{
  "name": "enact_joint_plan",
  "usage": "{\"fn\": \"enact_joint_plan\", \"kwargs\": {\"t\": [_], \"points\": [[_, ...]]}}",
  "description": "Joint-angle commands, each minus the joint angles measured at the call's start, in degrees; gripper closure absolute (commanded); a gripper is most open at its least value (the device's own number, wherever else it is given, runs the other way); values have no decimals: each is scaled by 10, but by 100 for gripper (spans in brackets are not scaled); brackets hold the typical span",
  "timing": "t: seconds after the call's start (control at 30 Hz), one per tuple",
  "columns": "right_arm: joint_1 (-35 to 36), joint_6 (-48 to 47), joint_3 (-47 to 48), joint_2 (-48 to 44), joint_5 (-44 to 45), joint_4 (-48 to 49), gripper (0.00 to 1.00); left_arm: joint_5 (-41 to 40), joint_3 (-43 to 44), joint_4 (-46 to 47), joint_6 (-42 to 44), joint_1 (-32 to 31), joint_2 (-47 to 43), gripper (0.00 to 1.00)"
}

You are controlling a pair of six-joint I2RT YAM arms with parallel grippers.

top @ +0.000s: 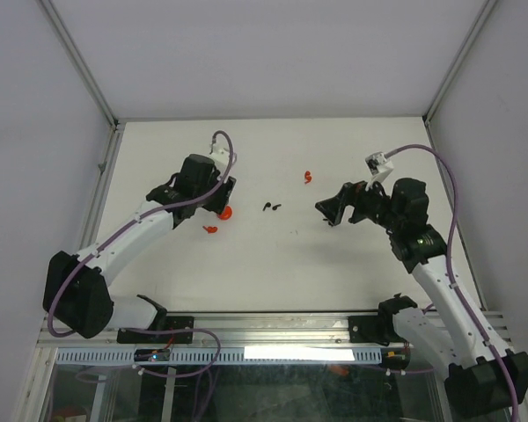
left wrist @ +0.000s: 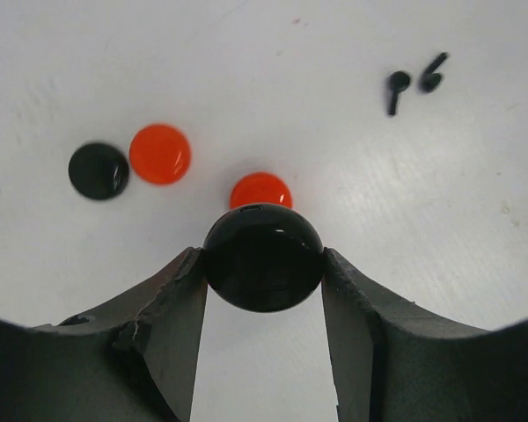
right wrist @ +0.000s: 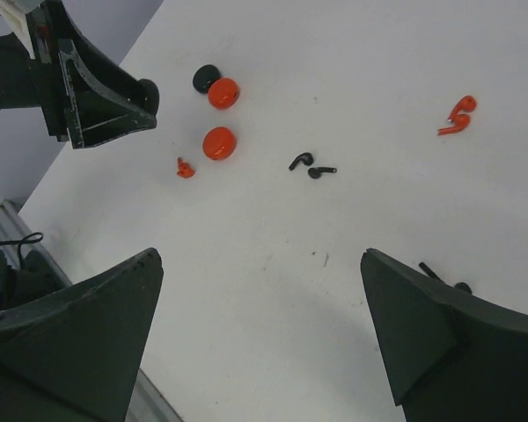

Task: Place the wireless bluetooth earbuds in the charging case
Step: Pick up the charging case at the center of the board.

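Observation:
My left gripper (left wrist: 263, 257) is shut on a glossy round black charging case (left wrist: 263, 272), pinched across its width well above the table. A red disc (left wrist: 260, 190) lies right behind it. Further left, a red disc (left wrist: 159, 153) and a black disc (left wrist: 99, 170) lie side by side. Two black earbuds (left wrist: 396, 85) (left wrist: 432, 75) lie to the far right of them. One pair of red earbuds (right wrist: 185, 167) sits near the discs, another (right wrist: 458, 115) far off to the right. My right gripper (right wrist: 260, 255) hangs open and empty above the table, close to another pair of black earbuds.
In the top view the left gripper (top: 224, 195) is at mid-left of the white table and the right gripper (top: 327, 211) at mid-right, with one pair of black earbuds (top: 271, 207) between them. White walls and metal rails border the table.

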Motion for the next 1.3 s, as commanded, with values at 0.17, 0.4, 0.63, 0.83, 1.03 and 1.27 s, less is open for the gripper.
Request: {"fn": "enact_joint_plan", "kwargs": {"t": [0.17, 0.4, 0.63, 0.83, 1.03, 1.27], "points": [[16, 72, 72, 115, -130, 84, 2, 93, 5, 102, 248, -93, -58, 61], [42, 122, 98, 180, -150, 123, 7, 137, -15, 132, 390, -145, -82, 58], [90, 154, 109, 224, -146, 162, 18, 177, -27, 156, 487, -176, -88, 57], [127, 159, 117, 254, -138, 178, 23, 173, -17, 155, 508, -195, -67, 55], [146, 156, 128, 285, -129, 185, 30, 180, -15, 156, 514, -211, -57, 55], [169, 149, 138, 318, -125, 183, 41, 179, -13, 158, 514, -224, -51, 55]]}}
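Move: The left hand already holds the black charging case. The right gripper, where the case is taken, lies roughly 33 cm to the left hand's right, 7 cm back and 9 cm higher. Below the left hand, about 12 cm down, the red case lies 3 cm ahead and 3 cm right, the black earbuds 6 cm ahead and 19 cm right. From the right hand, the held charging case is about 33 cm left, 7 cm ahead and 9 cm lower; the right earbud pair lies 7 cm ahead, 5 cm right and 22 cm below. Keeping its pinch on the charging case, the left hand carries it about 15 cm to the right, also drawing back and rising some 6 cm each, while the wrist swings some 65 degrees clockwise and tips upward until the fingers point towards the right gripper. The right hand comes some 14 cm left to meet the case, turning counter-clockwise and tipping its fingers down, and narrows its wide-open jaws by about a third without closing on it. ##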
